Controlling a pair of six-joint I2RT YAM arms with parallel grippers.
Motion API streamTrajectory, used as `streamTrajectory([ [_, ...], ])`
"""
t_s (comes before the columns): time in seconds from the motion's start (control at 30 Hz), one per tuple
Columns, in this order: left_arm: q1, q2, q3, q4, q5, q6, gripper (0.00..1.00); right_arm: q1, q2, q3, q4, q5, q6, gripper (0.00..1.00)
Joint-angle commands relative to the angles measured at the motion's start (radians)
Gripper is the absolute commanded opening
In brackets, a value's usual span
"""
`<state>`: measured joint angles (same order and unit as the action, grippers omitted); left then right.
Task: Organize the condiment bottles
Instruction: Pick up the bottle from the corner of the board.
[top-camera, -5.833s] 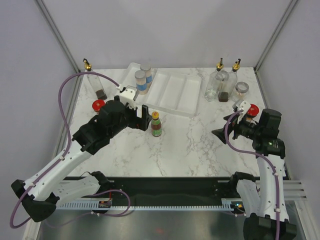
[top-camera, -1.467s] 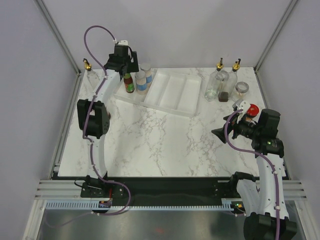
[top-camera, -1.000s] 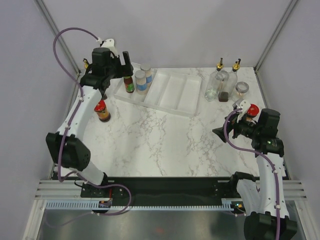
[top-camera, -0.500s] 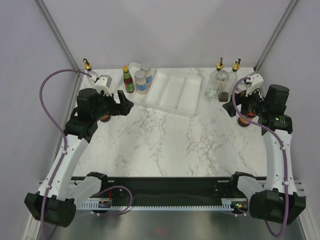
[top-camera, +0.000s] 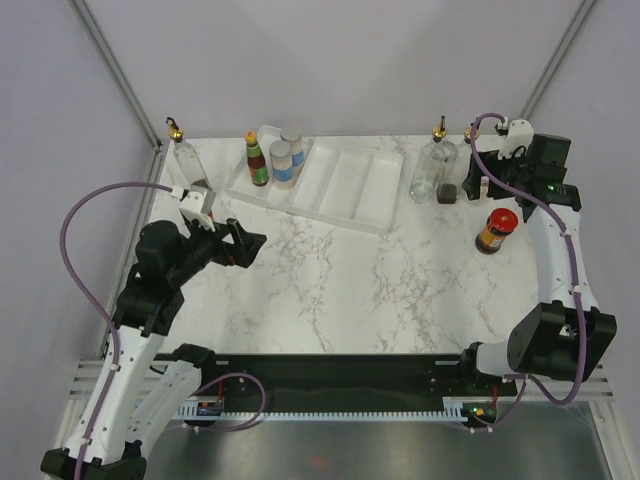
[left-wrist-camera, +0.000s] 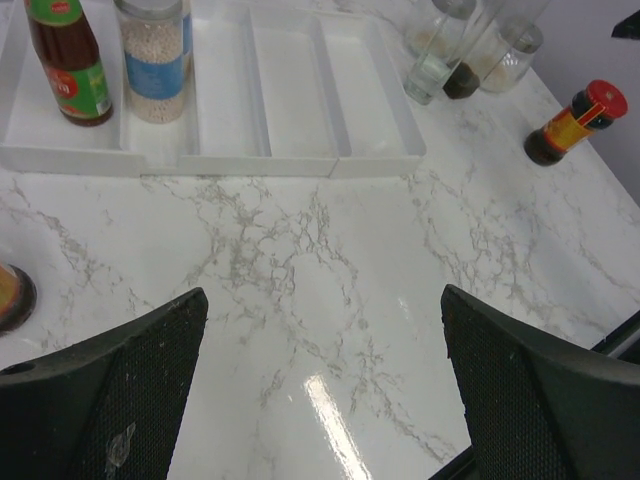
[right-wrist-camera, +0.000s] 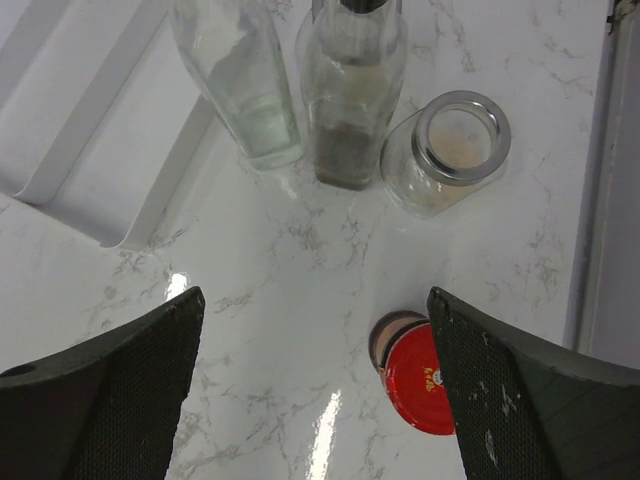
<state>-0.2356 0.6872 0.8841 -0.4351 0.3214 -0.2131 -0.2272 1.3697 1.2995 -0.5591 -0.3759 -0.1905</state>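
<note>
The condiment bottles are spread along the back of the table. An orange-capped sauce bottle (top-camera: 257, 160) (left-wrist-camera: 68, 60) and two silver-lidded spice jars (top-camera: 283, 160) (left-wrist-camera: 152, 58) stand in the left end of the white tray (top-camera: 350, 185). Two gold-spouted cruets (top-camera: 432, 165) (right-wrist-camera: 350, 100) and a silver-lidded jar (right-wrist-camera: 450, 150) stand at the back right. A red-lidded jar (top-camera: 497, 228) (right-wrist-camera: 420, 375) stands free beside them. My right gripper (top-camera: 478, 178) (right-wrist-camera: 315, 390) hangs open above this group, holding nothing. My left gripper (top-camera: 250, 243) (left-wrist-camera: 325, 390) is open over bare marble at the front left.
Another gold-spouted cruet (top-camera: 180, 150) stands at the back left corner. The base of a dark jar (left-wrist-camera: 10, 295) shows at the left wrist view's edge, under my left arm. The tray's three right-hand compartments (left-wrist-camera: 290, 90) hold nothing. Metal frame posts rise at the back corners.
My right gripper has moved off the red-lidded jar, left standing on the table, and gone back over the cruets. My left arm has drawn back from the tray toward the front left.
</note>
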Motion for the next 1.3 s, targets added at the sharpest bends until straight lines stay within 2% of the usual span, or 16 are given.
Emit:
streamTrajectory([
  [0.0,-0.019,-0.04,-0.079,-0.014,-0.018,0.015,1.0,-0.003,-0.004,0.06,0.005,0.11,-0.084,0.96],
  [0.13,-0.025,-0.097,-0.155,0.016,-0.045,0.021,1.0,-0.011,-0.011,0.046,-0.099,0.195,-0.223,0.98],
  [0.3,-0.024,-0.117,-0.157,0.019,-0.062,0.029,1.0,-0.066,0.002,0.012,-0.165,0.235,-0.319,0.98],
  [0.53,-0.024,-0.106,-0.16,0.021,-0.074,0.037,1.0,-0.181,0.063,-0.002,-0.188,0.103,-0.333,0.98],
  [0.77,-0.024,-0.11,-0.165,0.019,-0.085,0.04,1.0,-0.196,0.14,-0.008,-0.183,0.016,-0.342,0.98],
  [1.0,-0.024,-0.106,-0.165,0.019,-0.084,0.04,1.0,-0.196,0.206,-0.002,-0.159,-0.023,-0.313,0.98],
  [1.27,-0.025,-0.104,-0.163,0.019,-0.087,0.041,1.0,-0.196,0.259,-0.003,-0.116,0.009,-0.285,0.97],
])
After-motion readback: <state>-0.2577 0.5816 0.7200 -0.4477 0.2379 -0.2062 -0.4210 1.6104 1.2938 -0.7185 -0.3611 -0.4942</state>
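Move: The red-capped bottle stands roughly 8 cm to the right of the right hand, level with it fore and aft, its middle some 17 cm below. The glass jar is about 12 cm ahead of that hand and 5 cm to the right, equally low; the dark-filled bottle is 13 cm ahead and 2 cm left, its middle about 12 cm down. From the left hand, the red-capped bottle is some 60 cm right and 14 cm ahead, about 23 cm lower. Swinging right and slightly back first, then sinking about 11 cm in all, the right hand comes in over the red-capped bottle, wide open and tipping some 20 degrees further downward, until the cap shows between the fingers, which haven't closed. The empty left hand, coming to rest, drops about 5 cm early on and then waits. ##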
